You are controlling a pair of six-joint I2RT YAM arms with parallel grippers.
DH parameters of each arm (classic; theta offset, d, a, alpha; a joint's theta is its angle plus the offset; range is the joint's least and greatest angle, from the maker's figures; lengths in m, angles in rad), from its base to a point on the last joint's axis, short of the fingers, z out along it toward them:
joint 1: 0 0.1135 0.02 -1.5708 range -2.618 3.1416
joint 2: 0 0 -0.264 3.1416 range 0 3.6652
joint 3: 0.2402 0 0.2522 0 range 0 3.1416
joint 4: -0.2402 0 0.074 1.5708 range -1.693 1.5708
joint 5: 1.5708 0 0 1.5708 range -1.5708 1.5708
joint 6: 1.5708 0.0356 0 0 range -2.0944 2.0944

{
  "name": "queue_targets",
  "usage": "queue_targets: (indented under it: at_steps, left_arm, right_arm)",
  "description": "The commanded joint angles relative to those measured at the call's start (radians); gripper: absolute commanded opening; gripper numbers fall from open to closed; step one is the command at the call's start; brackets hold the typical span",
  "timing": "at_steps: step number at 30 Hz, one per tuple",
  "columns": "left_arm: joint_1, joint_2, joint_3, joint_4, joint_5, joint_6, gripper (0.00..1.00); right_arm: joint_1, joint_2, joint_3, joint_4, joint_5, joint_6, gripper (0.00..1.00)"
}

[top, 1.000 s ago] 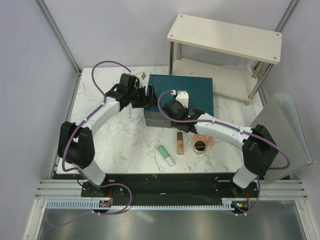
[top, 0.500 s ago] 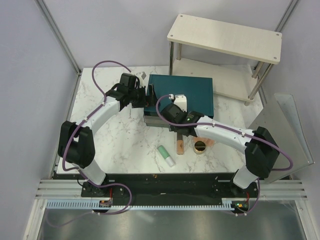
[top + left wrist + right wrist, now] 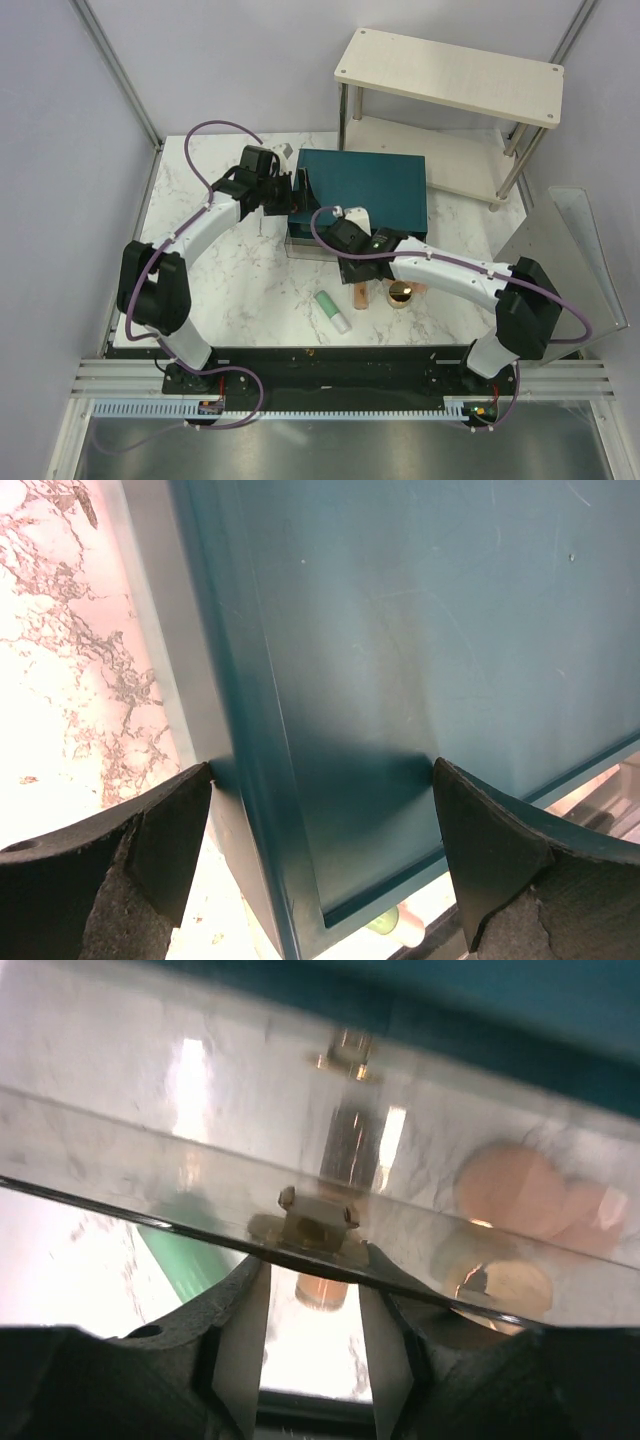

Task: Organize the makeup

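Note:
My right gripper [image 3: 350, 265] [image 3: 315, 1265] is shut on the small gold handle [image 3: 315, 1222] of the clear drawer [image 3: 300, 247] at the front of the teal box [image 3: 375, 185]. On the table in front lie the makeup items. They are a mint-green tube [image 3: 333, 311] [image 3: 185, 1245], a peach-tan tube [image 3: 358, 296] [image 3: 322, 1290], a gold-rimmed compact [image 3: 401, 294] [image 3: 500, 1285] and peach-pink pads [image 3: 510, 1185]. At the box's front left corner, my left gripper [image 3: 296, 195] [image 3: 322, 780] stands open, its wide jaws straddling that corner with both fingers against it.
A white two-tier shelf [image 3: 450, 65] stands at the back right. A clear panel [image 3: 570, 260] leans at the right edge. The marble table [image 3: 230, 290] shows to the left of the makeup.
My right gripper has moved towards the near edge with the handle, and the clear drawer has slid out of the box. It now hangs over the peach-tan tube. The left arm has not moved.

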Motion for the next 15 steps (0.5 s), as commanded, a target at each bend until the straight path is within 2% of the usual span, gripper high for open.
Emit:
queue_targets:
  at_steps: [1, 7, 13, 15]
  left_arm:
    - [-0.028, 0.071, -0.014, -0.080, 0.036, 0.031, 0.96]
    - [-0.028, 0.086, -0.003, -0.080, 0.036, 0.035, 0.96]
    - [-0.027, 0.088, 0.019, -0.080, 0.033, 0.041, 0.96]
    - [-0.027, 0.080, 0.023, -0.082, 0.027, 0.049, 0.96]
  right_arm:
    - [0.069, 0.045, -0.034, -0.100, -0.349, 0.020, 0.00]
    - [0.093, 0.022, -0.042, -0.143, -0.376, 0.029, 0.00]
    - [0.093, 0.009, 0.015, -0.183, -0.338, 0.011, 0.00]
    - [0.095, 0.000, 0.043, -0.200, -0.335, 0.000, 0.04]
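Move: The upper drawer's gold knob sits between the right fingertips, at most 1 cm ahead and level with them. About 6 cm below, the foundation bottle lies some 2 cm to the right; the green tube is roughly 5 cm back and 4 cm left, the round pot 11 cm right and 1 cm back. From the left hand, at the box's front-left corner, the knob is around 13 cm back, 9 cm right and 2 cm lower. The right fingers come off the upper drawer's knob and snap shut on nothing, the hand shooting back about 9 cm and down 3 to 4 cm, past the foundation bottle to the green tube's white cap. It tips some 20 degrees closer to straight down and swings slightly counter-clockwise, then halts. The left hand keeps its place at the box corner, fingers wide open around it. ##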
